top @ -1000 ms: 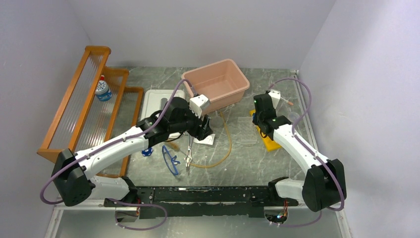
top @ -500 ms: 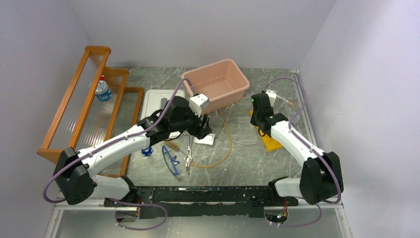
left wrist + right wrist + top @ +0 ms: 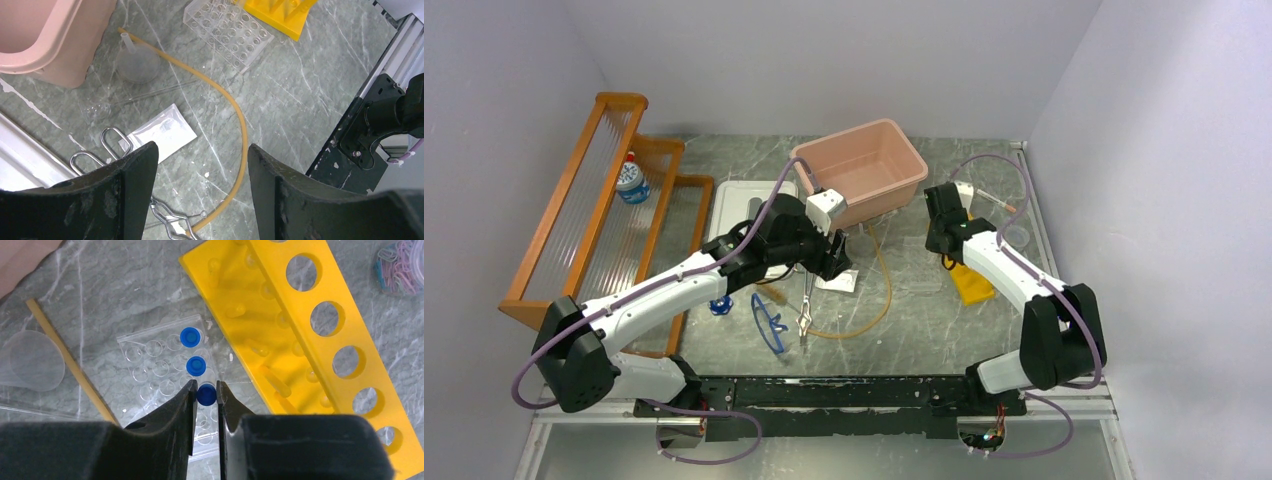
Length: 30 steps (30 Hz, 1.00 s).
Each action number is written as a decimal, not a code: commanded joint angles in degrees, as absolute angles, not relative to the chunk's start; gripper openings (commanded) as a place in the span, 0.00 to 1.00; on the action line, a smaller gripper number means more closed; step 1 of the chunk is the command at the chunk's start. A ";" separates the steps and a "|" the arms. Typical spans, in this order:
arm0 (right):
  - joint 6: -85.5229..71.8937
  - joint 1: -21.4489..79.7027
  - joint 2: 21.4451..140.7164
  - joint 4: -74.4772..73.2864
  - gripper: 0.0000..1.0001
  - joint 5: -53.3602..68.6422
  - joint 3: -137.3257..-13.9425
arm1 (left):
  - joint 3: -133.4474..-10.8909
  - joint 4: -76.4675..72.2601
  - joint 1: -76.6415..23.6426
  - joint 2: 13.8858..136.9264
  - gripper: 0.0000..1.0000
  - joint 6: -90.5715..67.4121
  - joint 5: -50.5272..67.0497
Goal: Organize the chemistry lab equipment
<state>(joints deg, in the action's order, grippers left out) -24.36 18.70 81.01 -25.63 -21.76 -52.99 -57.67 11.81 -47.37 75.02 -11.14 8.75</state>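
Observation:
My right gripper (image 3: 205,390) is slightly open around a blue-capped tube (image 3: 206,394) that stands in the clear well rack (image 3: 150,365), in line with two more blue-capped tubes (image 3: 190,336). From above, the right gripper (image 3: 945,250) hangs next to the yellow rack (image 3: 970,286). My left gripper (image 3: 202,150) is open and holds nothing, above the tan rubber tube (image 3: 240,115), the white packet (image 3: 162,132) and the metal scissor handles (image 3: 112,140). The forceps (image 3: 805,305) and the blue-framed safety glasses (image 3: 769,322) lie in front of the left gripper (image 3: 834,262).
A pink bin (image 3: 864,165) stands at the back centre, with a clear funnel (image 3: 137,62) beside it. The orange slatted shelf (image 3: 594,220) at the left holds a small bottle (image 3: 632,180). A white tray (image 3: 734,205) lies beside the shelf. A dish of paper clips (image 3: 400,265) sits beyond the yellow rack (image 3: 310,340).
The right arm has come down a little, and its wrist now sits over the clear rack. The left arm has not moved.

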 commanded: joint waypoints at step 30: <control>-26.47 20.34 63.59 -34.91 0.51 -9.20 -53.07 | -56.14 11.76 -46.93 68.91 0.70 -15.04 0.90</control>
<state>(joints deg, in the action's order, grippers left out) -25.34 18.90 65.67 -33.30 -13.30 -54.11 -57.06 11.92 -47.33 71.75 -12.78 5.06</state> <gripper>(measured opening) 0.517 0.701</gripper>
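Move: Right at the right fingertips is the blue cap of the tube they still hold, its middle about 3 cm below, already over a hole in the clear rack's right-hand edge; the rack's middle lies some 3 cm back and 3 cm left, 5 cm below. The yellow stand is level with it, about 8 cm to the right, and the funnel about 16 cm to the left, level. From the left hand the tube lies some 20 cm right, 7 cm ahead and 12 cm below. Opening its fingers to about half while easing down barely half a centimetre, the right hand lets go of the blue-capped tube, then climbs about 7 cm away from the rack, drawing back some 3 cm and a little left, with a roughly 10-degree wrist tilt. Near the end the empty, open left hand starts a small rise of its own. ##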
